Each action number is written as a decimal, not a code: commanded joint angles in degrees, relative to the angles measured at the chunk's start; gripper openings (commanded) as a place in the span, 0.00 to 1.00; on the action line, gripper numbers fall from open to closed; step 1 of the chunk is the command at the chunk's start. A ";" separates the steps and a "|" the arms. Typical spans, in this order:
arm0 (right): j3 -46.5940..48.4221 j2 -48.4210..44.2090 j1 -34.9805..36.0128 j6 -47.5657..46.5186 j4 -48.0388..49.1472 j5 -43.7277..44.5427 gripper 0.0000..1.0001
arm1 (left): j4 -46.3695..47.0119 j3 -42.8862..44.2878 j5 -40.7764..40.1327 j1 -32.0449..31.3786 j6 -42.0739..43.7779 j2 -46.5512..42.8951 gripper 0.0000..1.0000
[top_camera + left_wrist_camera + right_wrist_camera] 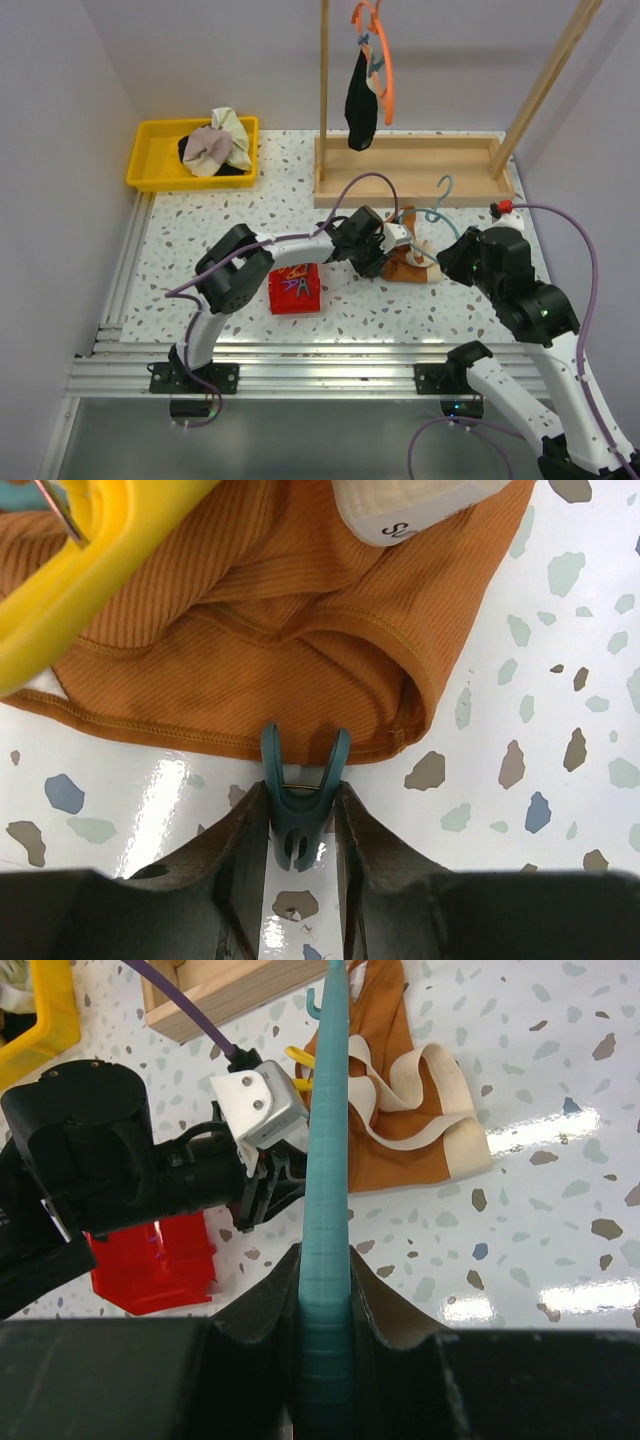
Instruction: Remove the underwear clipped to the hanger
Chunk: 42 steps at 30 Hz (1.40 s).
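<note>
The rust-brown underwear (408, 265) with cream bands lies on the table under a teal hanger (432, 212). My left gripper (300, 825) is shut on a teal clip (300, 800) at the garment's hem (250, 630); the clip's two prongs stand spread against the hem. My right gripper (326, 1280) is shut on the teal hanger's bar (326, 1140), with the underwear (400, 1130) just beyond. The black underwear (360, 100) hangs clipped to an orange hanger (386, 70) on the wooden rack. In the top view my left gripper (385, 250) and right gripper (447, 264) flank the brown garment.
A wooden rack (410, 172) stands at the back. A yellow tray (150, 165) at the back left holds a pale cloth bundle (220, 142). A red box (295, 288) sits by my left arm. A yellow clip (90, 570) is on the teal hanger.
</note>
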 commanded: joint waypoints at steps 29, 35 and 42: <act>0.13 -0.29 -0.07 -1.58 3.70 -0.47 0.00 | -25.64 -16.62 -30.49 5.54 -35.98 -45.52 0.00; 0.74 0.24 -0.16 -3.78 3.79 -1.09 0.00 | -22.83 -22.08 -25.91 7.58 -36.95 -44.92 0.00; 1.44 0.32 -0.16 -5.45 3.61 -2.23 0.00 | -22.30 -20.68 -25.82 8.54 -38.53 -41.05 0.17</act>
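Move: The left hand, just above the table with a dark green clip already between its fingers, has the middle of the red clip box about 19 cm to its left and 1 cm back, roughly level. The brown underwear's middle lies some 9 cm to its right and 5 cm ahead; the yellow clip is about 6 cm right, 8 cm ahead, 5 cm higher. From the right hand the box is about 35 cm left, 6 cm ahead and 22 cm below. Still pinching the dark green clip, the left hand carries it up from beside the underwear's hem, rising nearly 20 cm, then swings about 20 cm left to the red box and sinks some 8 cm over its near part. On the way it turns roughly 50 degrees counter-clockwise; the fingers keep their hold. ##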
